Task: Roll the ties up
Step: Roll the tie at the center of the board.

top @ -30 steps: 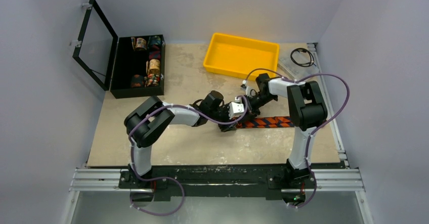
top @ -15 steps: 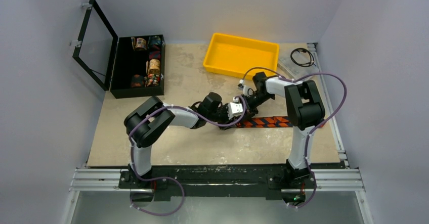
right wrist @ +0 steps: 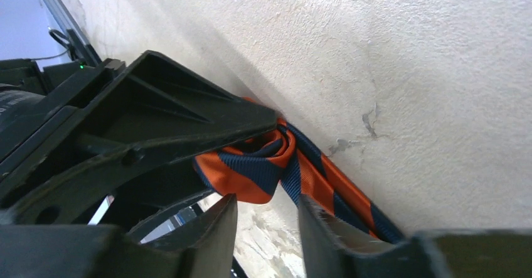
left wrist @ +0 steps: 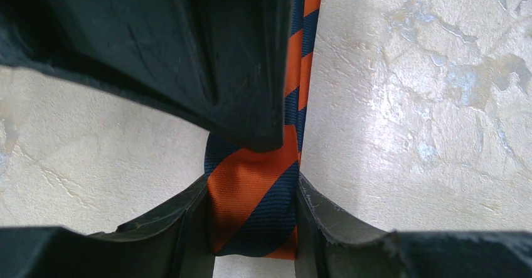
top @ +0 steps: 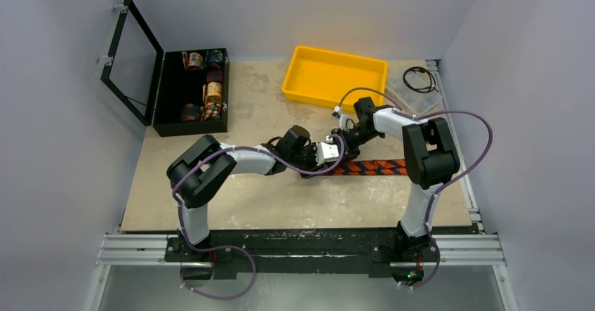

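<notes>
The tie (top: 372, 167), striped orange-red and dark navy, lies flat along the table right of centre. Its left end is curled into a small loose roll (right wrist: 251, 165). My left gripper (top: 312, 167) is shut on that end, and both fingers press the sides of the striped fabric (left wrist: 251, 209). Right beside it, my right gripper (top: 330, 158) meets it from behind. The right gripper (right wrist: 266, 212) stands open just short of the curl, with only bare table between its fingers. One right finger (left wrist: 207, 52) hangs over the tie in the left wrist view.
A yellow tray (top: 298, 79) sits at the back centre. An open black case (top: 168, 114) at the back left holds several patterned fabric rolls (top: 212, 90). A black cable (top: 419, 78) lies at the back right corner.
My right gripper has opened and let go of the tie's end. The left jaws have closed in on the curled end. Both wrists have shifted slightly.
</notes>
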You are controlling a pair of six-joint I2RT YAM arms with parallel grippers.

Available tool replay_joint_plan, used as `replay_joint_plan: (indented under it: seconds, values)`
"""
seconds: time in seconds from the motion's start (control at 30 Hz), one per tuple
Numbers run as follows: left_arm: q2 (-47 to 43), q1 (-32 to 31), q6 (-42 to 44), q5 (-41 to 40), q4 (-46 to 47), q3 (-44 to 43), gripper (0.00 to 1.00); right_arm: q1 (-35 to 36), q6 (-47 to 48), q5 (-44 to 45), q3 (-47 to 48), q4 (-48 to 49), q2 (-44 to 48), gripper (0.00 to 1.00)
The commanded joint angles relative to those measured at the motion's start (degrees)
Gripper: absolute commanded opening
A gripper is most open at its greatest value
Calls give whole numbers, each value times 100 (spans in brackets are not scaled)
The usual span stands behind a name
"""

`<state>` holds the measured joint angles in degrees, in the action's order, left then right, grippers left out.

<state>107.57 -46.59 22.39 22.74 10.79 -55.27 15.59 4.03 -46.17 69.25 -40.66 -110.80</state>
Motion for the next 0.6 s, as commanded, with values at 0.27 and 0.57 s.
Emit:
replay_joint_plan:
  seconds: [0.27,0.57]
  values:
    - [150,116,128,249,-1175,43,29,-180,90,958,105,307,-835,11]
    - [-443,218,353,971,-1450,-513,33,-180,81,1403,138,296,-1077,9]
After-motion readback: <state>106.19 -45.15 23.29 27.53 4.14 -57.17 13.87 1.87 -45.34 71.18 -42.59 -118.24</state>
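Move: The left hand already has the rolled end of the tie between its pads. The right hand goes for the flat strip just beyond that roll: its near end lies some 4 cm below this hand and 1 cm to its right, and about 3 cm right of the left hand and 2 cm below it. The roll sits roughly 3 cm left of the right hand, 1 cm back and 2 cm below; the yellow tray is about 22 cm ahead of it. The right fingertips come down onto the tie's flat strip just right of the roll, sinking about 3 cm and shifting 1 cm right while they close from well open to nearly shut; the wrist tips slightly. The left hand keeps its grip on the roll, then late on eases it back, up and a little left, about 1 cm. ##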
